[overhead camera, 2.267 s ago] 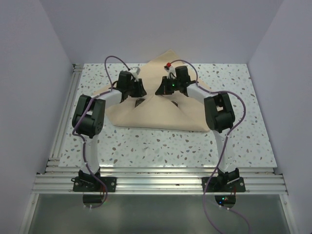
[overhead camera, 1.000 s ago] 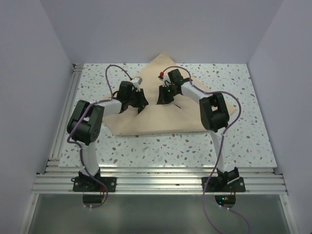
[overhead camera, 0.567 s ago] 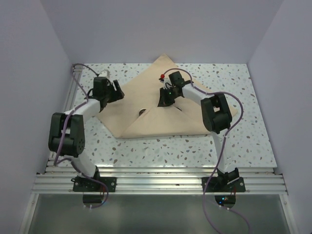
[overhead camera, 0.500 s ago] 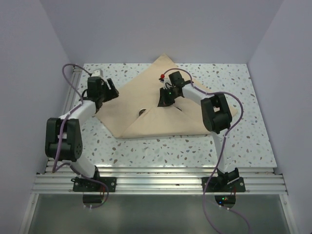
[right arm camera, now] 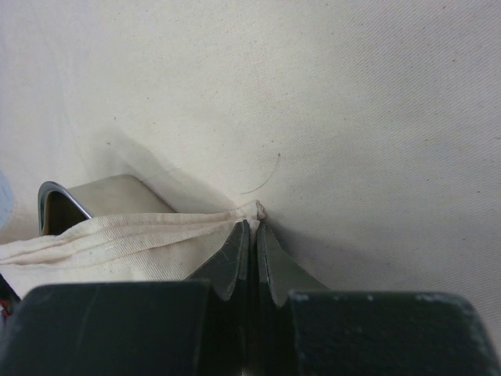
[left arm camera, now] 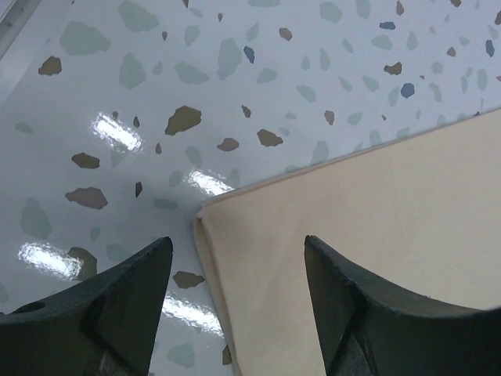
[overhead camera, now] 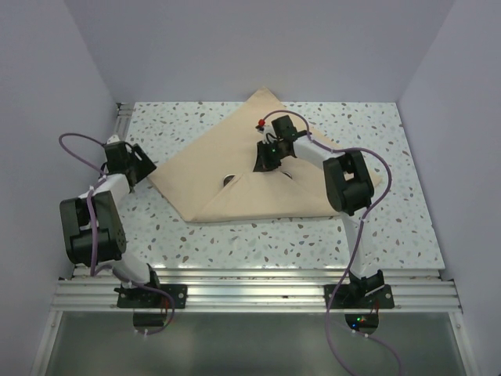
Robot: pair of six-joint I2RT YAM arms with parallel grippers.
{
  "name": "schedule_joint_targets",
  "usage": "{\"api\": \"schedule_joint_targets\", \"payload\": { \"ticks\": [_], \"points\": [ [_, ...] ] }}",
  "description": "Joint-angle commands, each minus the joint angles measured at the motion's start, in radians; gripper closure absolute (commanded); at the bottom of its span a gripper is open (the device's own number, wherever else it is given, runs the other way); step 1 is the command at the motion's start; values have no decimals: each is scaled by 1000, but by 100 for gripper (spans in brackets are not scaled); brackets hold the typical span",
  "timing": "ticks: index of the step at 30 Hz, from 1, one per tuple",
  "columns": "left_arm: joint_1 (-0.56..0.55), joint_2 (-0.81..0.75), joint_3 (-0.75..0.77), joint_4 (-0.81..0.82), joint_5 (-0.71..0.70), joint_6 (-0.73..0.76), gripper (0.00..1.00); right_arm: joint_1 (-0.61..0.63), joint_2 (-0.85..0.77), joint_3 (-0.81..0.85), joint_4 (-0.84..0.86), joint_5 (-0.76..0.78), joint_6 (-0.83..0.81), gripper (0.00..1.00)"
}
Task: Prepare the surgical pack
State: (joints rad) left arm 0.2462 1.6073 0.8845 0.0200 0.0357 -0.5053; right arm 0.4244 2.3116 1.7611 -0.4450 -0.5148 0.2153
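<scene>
The surgical pack (overhead camera: pixel 235 149) is a tan cloth spread over the middle of the speckled table. A bit of its steel tray (right arm camera: pixel 53 205) shows under a fold. My right gripper (overhead camera: pixel 267 161) sits over the cloth's middle, shut on a bunched corner of the cloth (right arm camera: pixel 252 211); in its wrist view the right gripper (right arm camera: pixel 252 229) has its jaws pressed together on that corner. My left gripper (overhead camera: pixel 139 166) is low at the table's left, just off the cloth's left corner (left arm camera: pixel 202 222). In its wrist view the left gripper (left arm camera: pixel 236 244) is open, the corner lying flat between its fingers (left arm camera: pixel 133 290).
An aluminium rail (overhead camera: pixel 117 117) runs along the table's left edge, close behind the left arm. White walls close in the back and both sides. Bare speckled tabletop (overhead camera: pixel 258 235) lies in front of the cloth.
My left gripper has opened and swung from the cloth's middle out to the left. The cloth has shifted toward the front. The right gripper has kept its hold.
</scene>
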Motion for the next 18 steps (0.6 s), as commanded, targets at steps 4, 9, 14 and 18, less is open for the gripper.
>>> {"api": "schedule_joint_targets", "payload": {
  "ticks": [4, 9, 14, 18],
  "points": [
    [44, 40, -28, 55, 84, -22, 28, 5, -9, -35, -81, 61, -36, 100],
    [47, 97, -7, 44, 86, -12, 33, 4, -11, -37, -81, 55, -39, 100],
    [47, 141, 11, 40, 79, -16, 38, 7, -12, -41, -80, 55, -39, 100],
    [45, 166, 13, 49, 86, -22, 57, 5, -14, -41, -78, 55, -40, 100]
  ]
}}
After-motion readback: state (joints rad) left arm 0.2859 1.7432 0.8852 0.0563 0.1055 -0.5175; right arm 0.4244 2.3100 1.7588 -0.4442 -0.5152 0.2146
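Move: The cloth's left corner lies about 6 cm below the left hand, some 2 cm ahead and 1 cm to its left. The covered tray's near end shows about 29 cm to the left hand's right, 1 cm back and 5 cm below. The cloth hem pinched by the right fingers is some 39 cm to the left hand's right and 1 cm ahead. From the right hand, the cloth's left corner is about 38 cm left, level ahead, 1 cm lower. Down almost straight, by some 5 cm, the left hand sinks onto the cloth's left corner, its fingers tipping about 5 degrees steeper and its left side rolling down slightly. Near the bottom the descent eases and the fingers draw in from wide to about half open, on either side of the corner. The right hand stays still, shut on the cloth hem. ##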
